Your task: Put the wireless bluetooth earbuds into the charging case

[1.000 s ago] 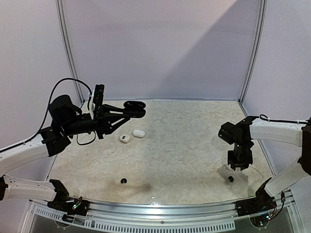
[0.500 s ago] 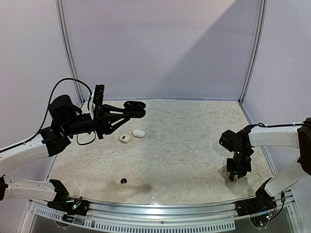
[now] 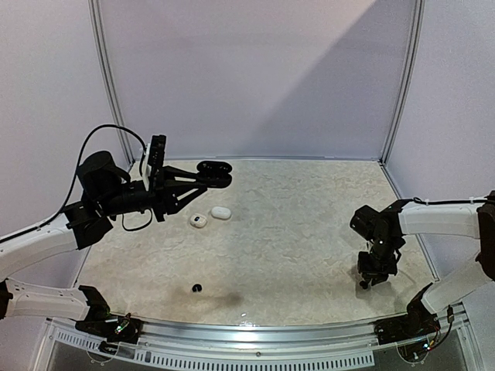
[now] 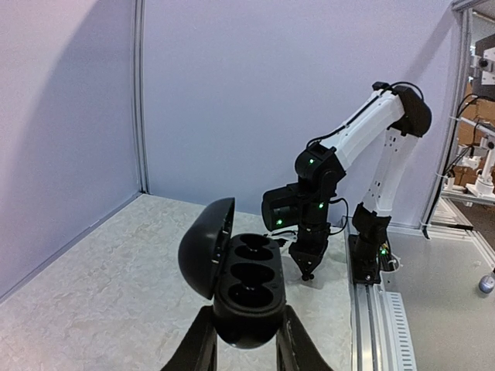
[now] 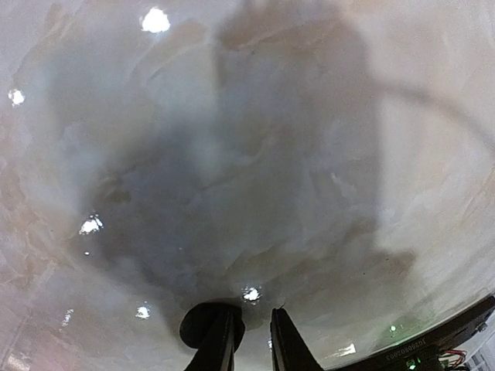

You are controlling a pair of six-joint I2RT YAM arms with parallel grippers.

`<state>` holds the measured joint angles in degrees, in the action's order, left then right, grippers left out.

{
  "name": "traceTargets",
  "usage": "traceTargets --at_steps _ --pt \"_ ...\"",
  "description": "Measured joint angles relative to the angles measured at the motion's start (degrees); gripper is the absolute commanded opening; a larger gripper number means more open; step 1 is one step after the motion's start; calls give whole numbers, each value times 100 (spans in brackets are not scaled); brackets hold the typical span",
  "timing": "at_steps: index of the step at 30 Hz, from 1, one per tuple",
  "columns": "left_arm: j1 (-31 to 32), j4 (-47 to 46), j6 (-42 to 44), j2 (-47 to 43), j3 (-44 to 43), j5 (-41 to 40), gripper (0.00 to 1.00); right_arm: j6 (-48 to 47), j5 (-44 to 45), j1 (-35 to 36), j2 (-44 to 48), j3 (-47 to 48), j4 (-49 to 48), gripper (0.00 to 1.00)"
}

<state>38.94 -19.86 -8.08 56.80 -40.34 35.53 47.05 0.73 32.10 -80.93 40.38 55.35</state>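
Observation:
My left gripper (image 3: 207,175) is shut on a black charging case (image 3: 215,168), held up above the back left of the table. In the left wrist view the charging case (image 4: 251,287) has its lid (image 4: 205,246) swung open to the left, and its wells look empty. My right gripper (image 3: 370,280) points down at the table near the front right. Its fingers stand a narrow gap apart with bare table between them. A round black earbud (image 5: 196,326) lies against the outer side of the left finger (image 5: 223,340). A second black earbud (image 3: 196,288) lies at the front left.
Two small white cases (image 3: 221,212) (image 3: 199,220) lie on the marbled table (image 3: 286,232) below the left gripper. Tent walls with metal poles (image 3: 107,85) close in the back and sides. A rail (image 3: 247,340) runs along the near edge.
My right gripper has come down to the table at the black earbud, and its fingers have drawn closer together. The left arm and the case have not moved.

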Motion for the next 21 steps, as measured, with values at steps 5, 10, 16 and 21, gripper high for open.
traceTargets --at_steps 5,10,16,21 --pt "0 0 13 0 0 0 0 -4 -179 133 -17 4 -74 17" --pt "0 2 15 0 0 0 0 -31 -426 267 -105 28 -101 16" --pt "0 2 48 0 0 0 0 -79 -1040 501 -249 37 -369 17" --pt "0 7 79 0 0 2 0 -76 -1204 516 -258 39 -546 16"
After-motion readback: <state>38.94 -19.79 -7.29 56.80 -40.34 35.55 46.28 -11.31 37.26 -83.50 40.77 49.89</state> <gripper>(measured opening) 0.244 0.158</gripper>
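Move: Just left of the right fingertips, the loose black earbud lies on the table, about 2 cm left of that hand, level with it fore and aft and about 1 cm lower. The metal rail runs some 12 cm behind the hand; the other black earbud is far off, roughly 52 cm to its left. From the left hand, holding the open black case up high, the earbud is about 45 cm right, 5 cm back and 33 cm down. Sweeping left low over the table, the right hand travels about 5 cm with a small drift back, its left finger pushing the earbud along. The wrist tilts some 12 degrees so the downward fingertips swing to the left, and the slightly open fingers neither close nor open. The left hand keeps holding the open case still. ##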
